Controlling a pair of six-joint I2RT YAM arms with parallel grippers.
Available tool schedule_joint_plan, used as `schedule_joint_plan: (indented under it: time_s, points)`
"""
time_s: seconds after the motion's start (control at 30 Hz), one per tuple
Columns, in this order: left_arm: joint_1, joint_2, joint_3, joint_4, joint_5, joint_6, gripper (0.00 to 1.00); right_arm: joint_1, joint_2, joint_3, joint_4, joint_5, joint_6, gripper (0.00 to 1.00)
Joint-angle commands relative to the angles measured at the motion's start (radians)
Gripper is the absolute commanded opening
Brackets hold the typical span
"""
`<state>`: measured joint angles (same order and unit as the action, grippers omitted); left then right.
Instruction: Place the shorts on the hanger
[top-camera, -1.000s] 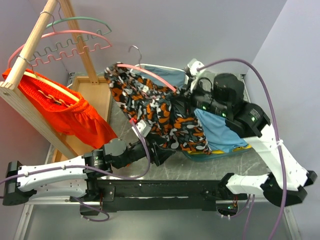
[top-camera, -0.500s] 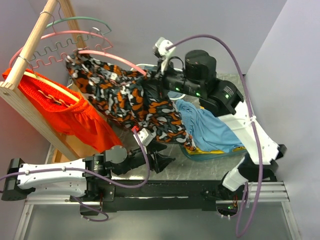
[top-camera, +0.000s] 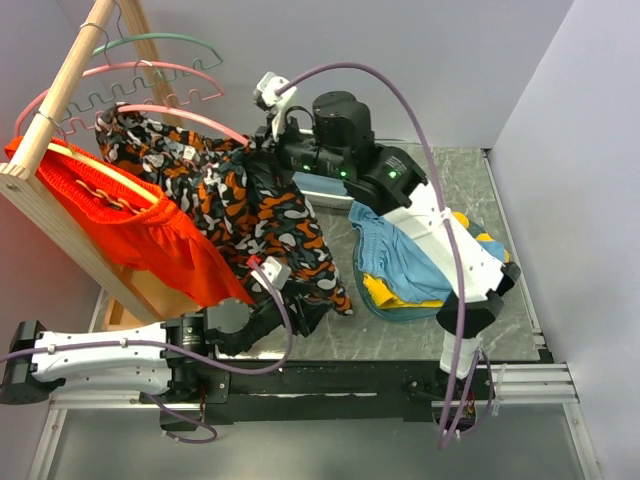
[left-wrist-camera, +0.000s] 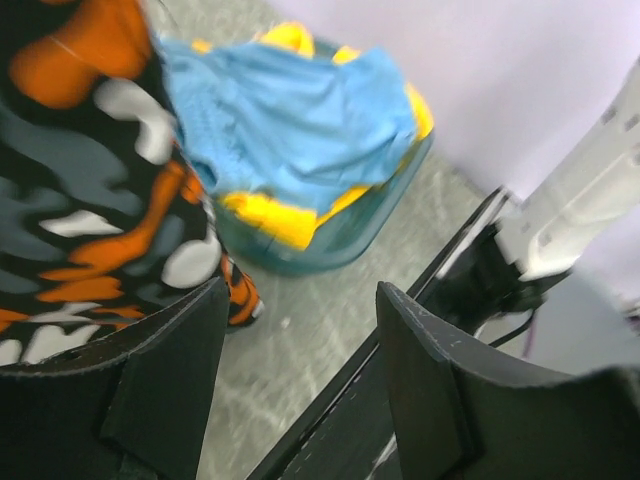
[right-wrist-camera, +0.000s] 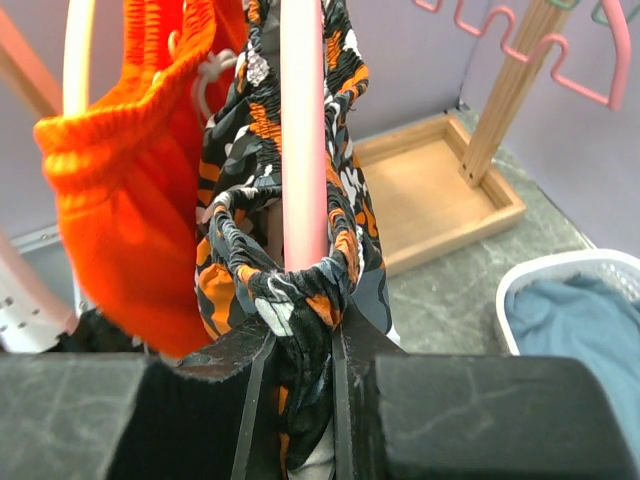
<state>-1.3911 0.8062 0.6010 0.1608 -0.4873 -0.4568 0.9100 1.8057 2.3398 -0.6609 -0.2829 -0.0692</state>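
The shorts (top-camera: 240, 205), black with orange, white and grey blobs, hang in the air from the pink hanger (top-camera: 185, 113), which runs through their waistband. My right gripper (top-camera: 262, 160) is shut on the waistband end of the shorts (right-wrist-camera: 300, 300) with the pink hanger (right-wrist-camera: 303, 130) rising between the jaws. The hanger's far end is close to the wooden rack (top-camera: 62, 85). My left gripper (top-camera: 305, 312) is open and empty, well above the table beside the lower end of the hanging shorts (left-wrist-camera: 90, 200).
An orange garment (top-camera: 140, 225) hangs on the rack's top rail. A green hanger (top-camera: 165, 40) and another pink hanger (top-camera: 120, 75) hang at the top. A teal basket (top-camera: 415, 300) with blue and yellow clothes stands at right. The rack's wooden base tray (right-wrist-camera: 440, 185) lies below.
My right arm has carried the shorts and hanger up and to the left, from over the basket toward the rack. My left gripper has drawn back a little to the left and stays open.
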Motion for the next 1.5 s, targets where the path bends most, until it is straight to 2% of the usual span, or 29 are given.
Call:
schedule_joint_plan:
  time_s: [0.0, 0.2, 0.57, 1.0, 1.47]
  points:
    - [-0.014, 0.016, -0.046, 0.002, -0.030, -0.020, 0.65, 0.016, 0.013, 0.075, 0.220, -0.030, -0.014, 0.00]
    - [-0.060, 0.051, -0.072, -0.003, -0.033, -0.051, 0.65, 0.038, 0.102, 0.164, 0.302, -0.029, -0.018, 0.00]
    - [-0.129, 0.188, -0.040, -0.024, -0.128, -0.071, 0.66, 0.087, 0.199, 0.197, 0.412, 0.008, -0.012, 0.00]
    - [-0.132, 0.194, -0.058, 0.017, -0.138, -0.092, 0.66, 0.104, 0.277, 0.219, 0.546, 0.019, 0.045, 0.00]
    - [-0.131, 0.171, -0.102, 0.026, -0.194, -0.138, 0.68, 0.115, 0.346, 0.240, 0.601, 0.030, 0.068, 0.00]
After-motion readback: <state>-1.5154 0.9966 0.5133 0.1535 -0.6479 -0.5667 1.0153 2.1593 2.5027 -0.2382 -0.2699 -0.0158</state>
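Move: To the left of the right hand, which already grips the hanger with the camo shorts, the rack's top rod lies about 31 cm off, some 2 cm ahead and roughly 10 cm higher. The red shorts hang about 23 cm left of this hand, 9 cm back and 10 cm lower. The rack's nearest pink hanger is about 22 cm left, 8 cm ahead, at hand height. From the left hand the rod is some 43 cm left, 18 ahead and 31 up. Carrying the loaded hanger left into the rack, the right hand travels about 13 cm at nearly constant height, taking its far end under the top rod between the red shorts and the nearest pink hanger. The fingers keep their pinch while their tips tilt up roughly 10 degrees. The empty left hand, fingers staying open, sinks about 10 cm and eases slightly back and right, away from the shorts' hem. ##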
